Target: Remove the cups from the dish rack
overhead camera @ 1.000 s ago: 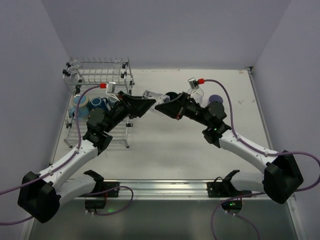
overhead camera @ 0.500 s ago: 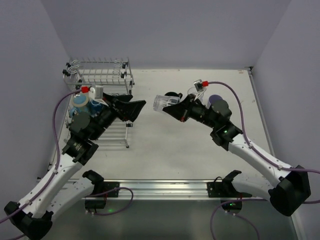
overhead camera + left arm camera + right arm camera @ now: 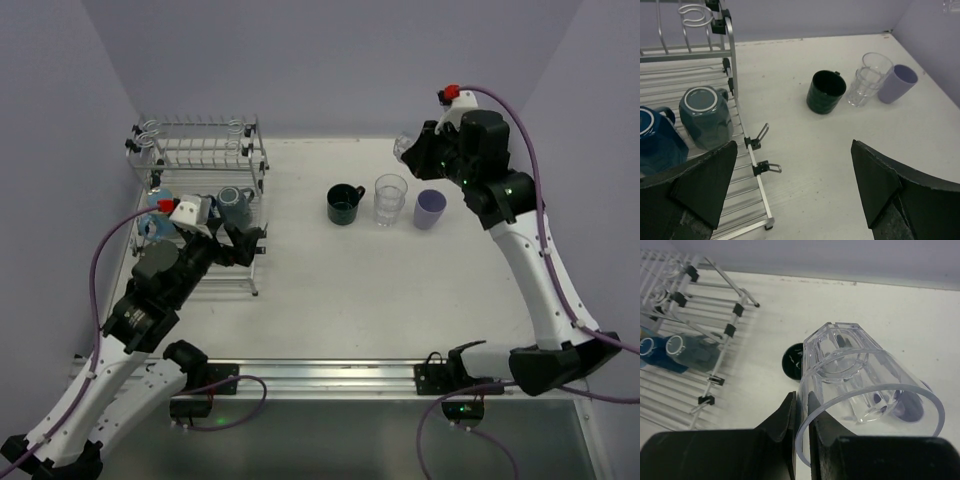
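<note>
The silver wire dish rack [image 3: 200, 150] stands at the back left, with a grey mug [image 3: 236, 205] and a blue mug [image 3: 655, 140] upside down on its lower tier. My left gripper [image 3: 245, 243] hovers open and empty by the rack's front right corner [image 3: 760, 165]. My right gripper [image 3: 803, 405] is raised at the back right, shut on the wall of a clear glass tumbler [image 3: 865, 380] held on its side. On the table stand a dark green mug [image 3: 345, 204], stacked clear tumblers [image 3: 390, 199] and a lavender cup [image 3: 430, 209].
Walls close the table at the back and on both sides. The rack's upper tier [image 3: 690, 47] stands behind the mugs. Small black clips [image 3: 757, 142] stick out from the rack's lower frame toward the table's middle.
The two grippers met at the middle over the tumbler. The left one opened and drew back to the rack; the right arm carried the tumbler up and to the back right.
</note>
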{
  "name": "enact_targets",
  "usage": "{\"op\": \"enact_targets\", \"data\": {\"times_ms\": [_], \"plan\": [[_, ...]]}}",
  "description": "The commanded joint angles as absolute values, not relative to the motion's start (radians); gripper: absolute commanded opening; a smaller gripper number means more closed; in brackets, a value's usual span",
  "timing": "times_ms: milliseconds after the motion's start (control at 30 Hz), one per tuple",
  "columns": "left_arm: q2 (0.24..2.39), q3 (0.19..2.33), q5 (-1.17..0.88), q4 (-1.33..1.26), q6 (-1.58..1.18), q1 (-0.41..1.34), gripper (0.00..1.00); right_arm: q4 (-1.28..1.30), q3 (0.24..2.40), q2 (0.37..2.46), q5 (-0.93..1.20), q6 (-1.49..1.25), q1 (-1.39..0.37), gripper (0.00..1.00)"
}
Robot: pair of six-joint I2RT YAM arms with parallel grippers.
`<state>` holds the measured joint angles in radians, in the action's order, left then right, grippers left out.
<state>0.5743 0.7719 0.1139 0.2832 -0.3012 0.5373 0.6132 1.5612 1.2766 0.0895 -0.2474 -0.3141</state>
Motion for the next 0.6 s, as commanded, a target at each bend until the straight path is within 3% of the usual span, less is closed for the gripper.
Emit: {"op": "enact_targets", "data": {"times_ms": [0,567], "plan": [[0.537,0.752,0.164,0.313,-0.224,0.535,1.0,0.856,1.708,1.4,0.02,-0.155,-0.321,0.0],[0.499,0.719,0.126,0.305,-0.215,0.476,1.0,1.17,2.15,1.882,-0.146,-0.095,-0.428,0.0]]}}
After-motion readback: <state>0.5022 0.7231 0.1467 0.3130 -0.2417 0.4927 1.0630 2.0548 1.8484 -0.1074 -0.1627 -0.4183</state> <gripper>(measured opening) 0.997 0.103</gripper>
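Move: The right hand already holds a clear glass, pinched by its wall, and is taking it towards the stack of two clear glasses, about 9 cm ahead, barely 1 cm to its left and some 30 cm below. The dark green mug stands about 12 cm to the left of the stack, nearly level with it; the purple cup some 11 cm to the right of it. From the left hand the stack is roughly 21 cm ahead, 36 cm to the right and 24 cm below. The right arm lowers the clear glass towards the glass stack, sinking about 11 cm while reaching some 6 cm forward and easing about 3 cm left in the latter part, and its wrist tips the fingers downward by some 30 degrees while they keep their pinch on the glass wall. The left hand, empty and wide open, drifts a couple of centimetres to the left beside the dish rack. ##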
